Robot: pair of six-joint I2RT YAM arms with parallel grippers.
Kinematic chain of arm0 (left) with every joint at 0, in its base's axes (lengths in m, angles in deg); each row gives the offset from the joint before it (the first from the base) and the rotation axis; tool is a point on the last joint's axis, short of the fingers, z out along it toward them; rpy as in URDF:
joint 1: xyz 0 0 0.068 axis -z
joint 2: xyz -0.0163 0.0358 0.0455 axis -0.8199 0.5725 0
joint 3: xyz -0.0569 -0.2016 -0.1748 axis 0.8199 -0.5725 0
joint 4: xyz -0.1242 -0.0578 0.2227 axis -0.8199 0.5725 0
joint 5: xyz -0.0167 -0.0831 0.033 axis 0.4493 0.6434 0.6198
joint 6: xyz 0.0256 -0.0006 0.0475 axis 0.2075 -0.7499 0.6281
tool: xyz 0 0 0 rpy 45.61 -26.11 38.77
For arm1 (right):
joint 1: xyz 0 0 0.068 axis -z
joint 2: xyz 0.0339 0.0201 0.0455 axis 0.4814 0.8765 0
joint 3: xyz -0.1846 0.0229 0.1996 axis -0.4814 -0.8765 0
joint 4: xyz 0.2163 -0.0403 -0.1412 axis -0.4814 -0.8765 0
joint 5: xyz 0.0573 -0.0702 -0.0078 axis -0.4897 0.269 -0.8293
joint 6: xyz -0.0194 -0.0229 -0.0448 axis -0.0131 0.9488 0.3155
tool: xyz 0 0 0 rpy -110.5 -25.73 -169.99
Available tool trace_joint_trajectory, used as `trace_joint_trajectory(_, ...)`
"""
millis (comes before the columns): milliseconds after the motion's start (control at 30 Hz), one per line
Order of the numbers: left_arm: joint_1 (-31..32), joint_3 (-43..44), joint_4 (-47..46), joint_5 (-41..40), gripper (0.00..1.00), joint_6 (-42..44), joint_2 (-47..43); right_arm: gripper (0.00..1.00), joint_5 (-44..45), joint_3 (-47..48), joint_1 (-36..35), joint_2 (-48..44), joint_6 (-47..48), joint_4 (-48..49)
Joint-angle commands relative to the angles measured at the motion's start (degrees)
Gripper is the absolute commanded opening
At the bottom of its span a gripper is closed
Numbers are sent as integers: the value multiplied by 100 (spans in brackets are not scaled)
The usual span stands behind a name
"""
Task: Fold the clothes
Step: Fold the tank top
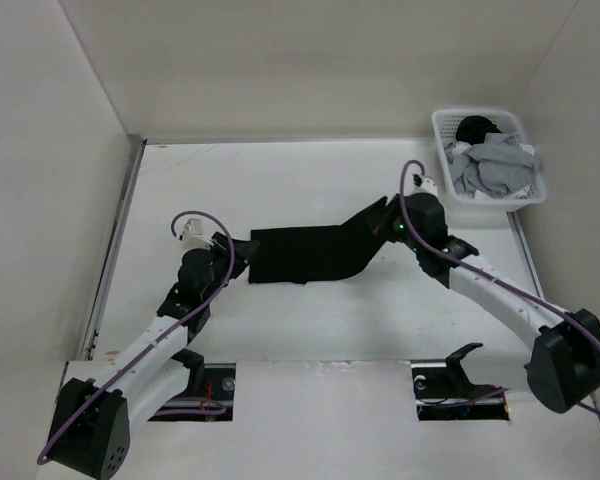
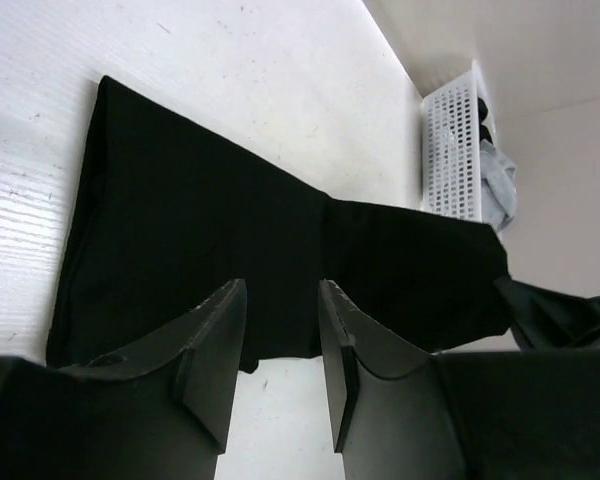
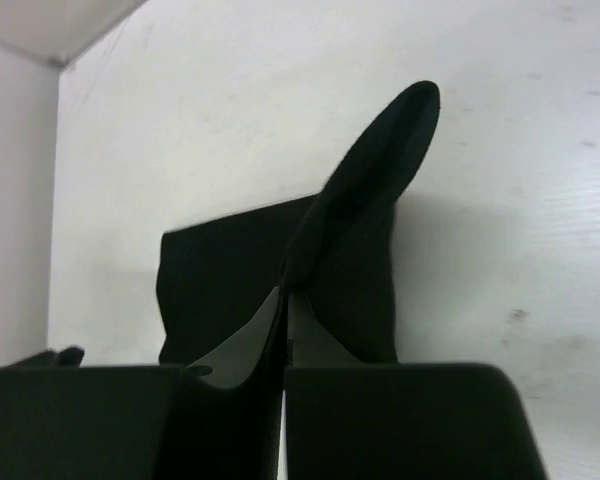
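Observation:
The clothes, a plain black garment (image 1: 305, 255), lie as a long strip across the middle of the table. My left gripper (image 1: 236, 258) stands open at the strip's left end. In the left wrist view its fingers (image 2: 280, 290) straddle the cloth's (image 2: 200, 230) near edge with bare table between them and nothing gripped. My right gripper (image 1: 385, 226) is shut on the strip's right end, which rises off the table. In the right wrist view the pinched fabric (image 3: 380, 160) stands up in a curled fold just beyond the closed fingertips (image 3: 285, 295).
A white lattice basket (image 1: 488, 155) at the back right corner holds grey garments (image 1: 495, 170) and a dark item; the same basket (image 2: 450, 150) shows in the left wrist view. Walls close in the left, back and right sides. A metal rail (image 1: 115, 250) runs along the table's left edge.

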Motion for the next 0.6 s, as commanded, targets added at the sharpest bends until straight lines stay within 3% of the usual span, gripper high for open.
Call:
trace_joint_trajectory(0, 31, 82, -314, -116, 34, -96, -317, 1, 860, 926, -852, 507, 617, -724)
trace_joint_trajectory(200, -232, 38, 186, -54, 36, -158, -1055, 1, 1547, 2675, -2251, 2080, 767, -1436)
trace_joint_trajectory(433, -969, 556, 1267, 69, 37, -255, -1776, 5, 1556, 4696, -3131, 4031, 416, -2122)
trace_joint_trajectory(500, -1259, 653, 1400, 165, 38, -255, -1952, 14, 1486, 5145, -3228, 4550, 197, -2158)
trace_joint_trajectory(567, -1523, 741, 1426, 349, 38, -255, -1996, 32, 1425, 5349, -3272, 4867, -137, -2071)
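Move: The right gripper still pinches the raised right end of the tank top; the left end, where this goes, lies about 29 cm to its left, 1 cm back and 15 cm below. The laundry basket is off the other way, some 29 cm to the right and 22 cm ahead, roughly 9 cm lower. From the empty left gripper, that left end lies about 3 cm ahead, 2 cm left and 12 cm below. Swing the right gripper fast to the left, about 27 cm, carrying the held end of the tank top over towards its left end; rise a touch, then sink nearly 6 cm, rolling the left side of the hand down and swinging it counter-clockwise, and start opening the fingers at the finish. Meanwhile lift the left gripper some 7 cm and draw it about as far left, clear of the cloth. ##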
